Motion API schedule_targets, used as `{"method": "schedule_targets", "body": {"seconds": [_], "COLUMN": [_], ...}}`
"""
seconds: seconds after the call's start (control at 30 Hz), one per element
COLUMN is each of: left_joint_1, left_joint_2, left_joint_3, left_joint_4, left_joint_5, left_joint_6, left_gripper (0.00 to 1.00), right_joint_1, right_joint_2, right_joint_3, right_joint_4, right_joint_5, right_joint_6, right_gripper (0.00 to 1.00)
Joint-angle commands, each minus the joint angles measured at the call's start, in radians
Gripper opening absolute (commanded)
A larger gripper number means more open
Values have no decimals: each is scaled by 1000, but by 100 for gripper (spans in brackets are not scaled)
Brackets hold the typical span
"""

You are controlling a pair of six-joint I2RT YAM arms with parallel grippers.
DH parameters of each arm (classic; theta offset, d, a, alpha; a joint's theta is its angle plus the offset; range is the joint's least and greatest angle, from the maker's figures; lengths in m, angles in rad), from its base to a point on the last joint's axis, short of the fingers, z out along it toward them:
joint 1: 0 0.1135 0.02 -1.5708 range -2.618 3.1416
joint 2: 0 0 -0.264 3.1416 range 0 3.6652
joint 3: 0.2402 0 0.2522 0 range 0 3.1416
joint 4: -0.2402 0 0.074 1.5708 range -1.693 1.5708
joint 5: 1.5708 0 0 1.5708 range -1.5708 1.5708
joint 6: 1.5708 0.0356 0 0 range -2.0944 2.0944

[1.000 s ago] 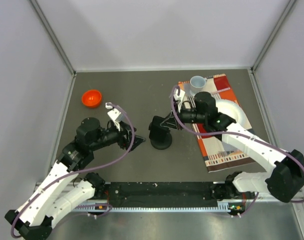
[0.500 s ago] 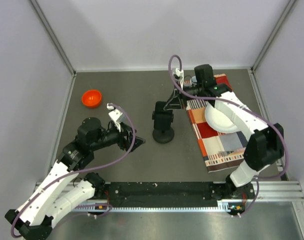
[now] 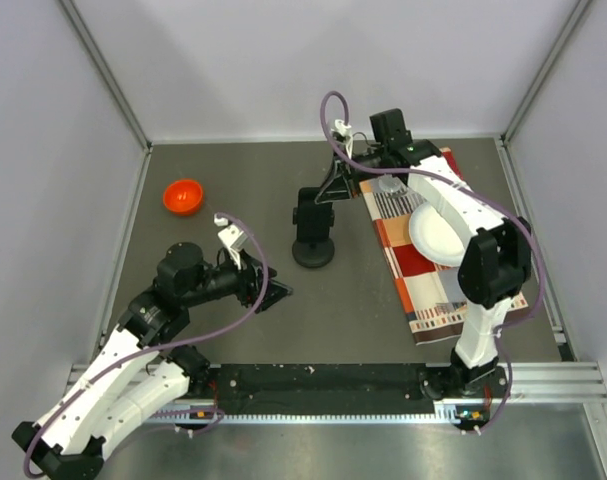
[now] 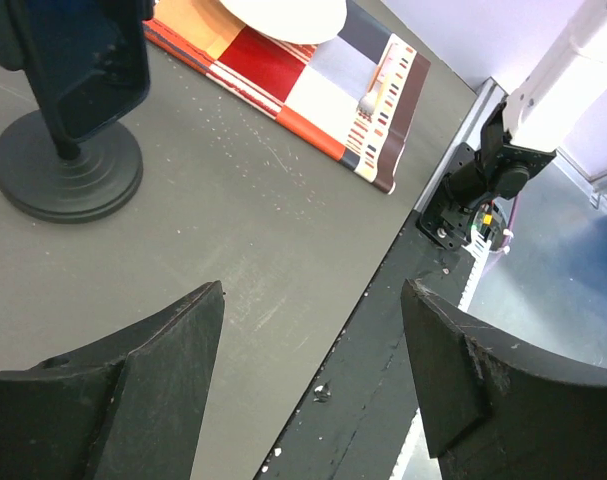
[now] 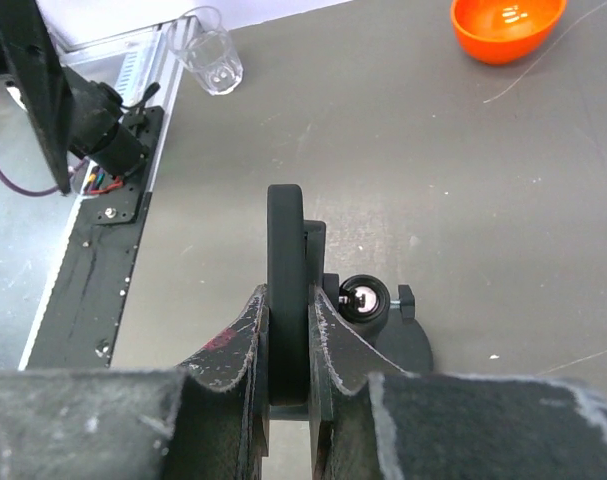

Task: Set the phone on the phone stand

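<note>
The black phone (image 3: 308,213) stands upright against the cradle of the phone stand (image 3: 313,253), mid-table. My right gripper (image 3: 329,193) reaches it from the back right. In the right wrist view the phone (image 5: 285,230) is edge-on and my right gripper (image 5: 288,297) is shut on it together with the cradle's thin back plate. The stand's round base (image 5: 410,347) shows behind. My left gripper (image 3: 274,293) hangs open and empty to the near left of the stand. In its own view the left gripper (image 4: 313,290) is over the table's front edge, with the phone (image 4: 88,60) and stand base (image 4: 68,172) at upper left.
An orange bowl (image 3: 183,196) sits at the back left. A striped cloth (image 3: 423,275) lies on the right with a white plate (image 3: 441,238) on it. A clear glass (image 5: 211,50) stands on the table at the front left.
The right arm has swung toward the back left, and the phone and stand have shifted with it, away from the front. The left gripper has dropped slightly nearer and stays open.
</note>
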Motion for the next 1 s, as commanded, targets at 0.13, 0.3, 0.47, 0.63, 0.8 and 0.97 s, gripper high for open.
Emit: {"method": "schedule_targets", "body": {"seconds": [0.13, 0.3, 0.47, 0.63, 0.8, 0.97], "left_joint_1": [4, 4, 4, 4, 4, 2], "left_joint_2": [-55, -31, -18, -15, 18, 37], "left_joint_3": [2, 30, 11, -16, -4, -9], "left_joint_4": [60, 5, 47, 120, 127, 167], "left_joint_5": [-1, -16, -12, 19, -12, -4], "left_joint_6": [-43, 11, -40, -63, -34, -54], "left_gripper": [76, 76, 76, 76, 76, 76], "right_joint_1": [-5, -3, -3, 23, 37, 43], "right_joint_2": [46, 32, -19, -144, -344, -681], "right_joint_3": [164, 124, 81, -61, -245, -529], "right_joint_4": [-84, -118, -104, 32, 159, 234], "right_joint_5": [-65, -27, 42, 265, 663, 967], "right_joint_6": [-213, -259, -216, -86, 257, 486], "right_gripper": [0, 0, 55, 99, 99, 99]}}
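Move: The right hand still pinches the phone by its right edge. The phone's middle is some 3 cm to the left and 3 cm below, level ahead; the stand is about 2 cm ahead, 3 cm left and 10 cm down. The mug stands roughly 16 cm ahead and 15 cm right, the plate 5 cm ahead and 25 cm right, both well below. From the left hand the phone lies some 15 cm ahead, 5 cm right and 3 cm below. Right hand nudges the phone down and forward about 2 cm, opens wide, then backs off right some 7 cm. ##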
